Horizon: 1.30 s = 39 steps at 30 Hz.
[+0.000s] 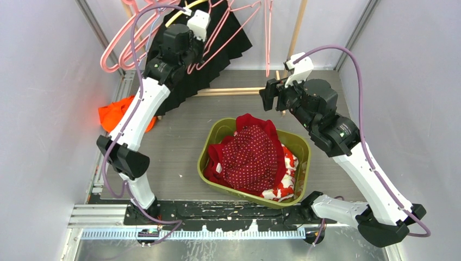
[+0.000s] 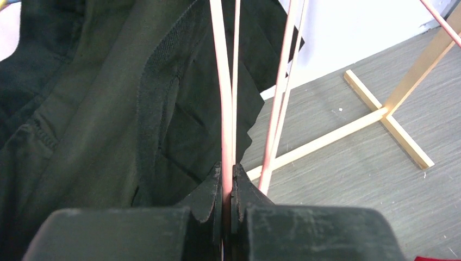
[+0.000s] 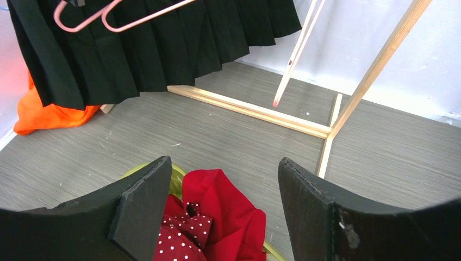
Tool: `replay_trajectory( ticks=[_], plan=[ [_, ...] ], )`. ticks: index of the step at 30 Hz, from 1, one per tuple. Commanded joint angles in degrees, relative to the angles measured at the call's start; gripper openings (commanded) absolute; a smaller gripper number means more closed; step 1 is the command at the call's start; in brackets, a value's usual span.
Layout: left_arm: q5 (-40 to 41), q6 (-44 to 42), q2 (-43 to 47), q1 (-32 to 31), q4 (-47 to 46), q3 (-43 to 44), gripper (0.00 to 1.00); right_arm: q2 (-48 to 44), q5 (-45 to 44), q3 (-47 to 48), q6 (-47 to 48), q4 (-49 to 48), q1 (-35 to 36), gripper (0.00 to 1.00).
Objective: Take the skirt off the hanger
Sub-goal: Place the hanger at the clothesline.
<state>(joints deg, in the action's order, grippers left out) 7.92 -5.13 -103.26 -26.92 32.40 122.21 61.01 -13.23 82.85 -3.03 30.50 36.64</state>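
Observation:
A black pleated skirt (image 1: 228,43) hangs at the back left from pink wire hangers (image 1: 122,46). My left gripper (image 1: 193,19) is up among the hangers; in the left wrist view it (image 2: 228,171) is shut on a pink hanger wire (image 2: 223,109), with the skirt's dark cloth (image 2: 108,109) just to its left. My right gripper (image 1: 269,92) is open and empty above the far rim of the basket; in the right wrist view it (image 3: 225,168) faces the skirt (image 3: 163,43) from well away.
A green basket (image 1: 209,141) of red and dotted clothes (image 1: 253,155) sits mid-table. An orange garment (image 1: 111,114) lies at the left. A wooden rack frame (image 1: 239,91) and post (image 1: 296,32) stand at the back, with more pink hangers (image 1: 267,38) hanging.

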Motion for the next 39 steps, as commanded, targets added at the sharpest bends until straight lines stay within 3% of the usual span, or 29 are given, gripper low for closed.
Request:
replay_trajectory(
  ticks=[1,6,19,23,31,39],
  plan=[
    [0.2,0.0,3.9,-0.3,-12.7,-5.1,0.00,-0.6,-0.5,2.6,1.2,-1.4,0.2,0.76],
    [1.9,-0.2,5.2,-0.3,-24.1,-13.7,0.00,0.4,0.0,4.1,1.6,-0.4,0.2,0.76],
    [2.2,0.2,0.0,-0.3,-24.9,-8.3,0.00,1.3,-0.3,4.9,0.5,-0.4,0.2,0.76],
    [2.0,0.0,2.4,-0.2,-33.6,-14.7,0.00,1.8,-0.4,4.9,0.7,-0.4,0.2,0.76],
    [2.8,0.2,3.1,-0.2,-41.3,-19.2,0.00,3.0,0.1,5.2,0.7,-0.1,0.1,0.76],
    [1.8,0.9,-1.1,0.5,-36.1,-12.3,0.00,3.8,0.3,5.6,0.6,-0.5,0.1,0.76]
  ],
)
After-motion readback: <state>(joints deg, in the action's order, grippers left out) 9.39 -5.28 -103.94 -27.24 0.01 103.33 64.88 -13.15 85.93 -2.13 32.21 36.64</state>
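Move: The left hand grips a pink hanger bound for the clothesline, whose rail lies out of view above. The hanging black skirt marks the way, its middle roughly 8 cm ahead of this hand, 3 cm left and 10 cm lower. Another pink hanger's near end is about 3 cm ahead and 3 cm right, and an edge-on pink hanger some 22 cm right and 7 cm ahead. From the right hand the black skirt is about 24 cm ahead, 26 cm left and 10 cm lower. Keeping the pink hanger's bar pinched in its shut fingers, the left hand eases it forward about 5 cm alongside the black skirt and in among the hanging things, drifting some 2 cm to the right. It sinks roughly 3 cm near the start and then stays about level, while the wrist tips the fingers up by around 10 degrees as it goes. ##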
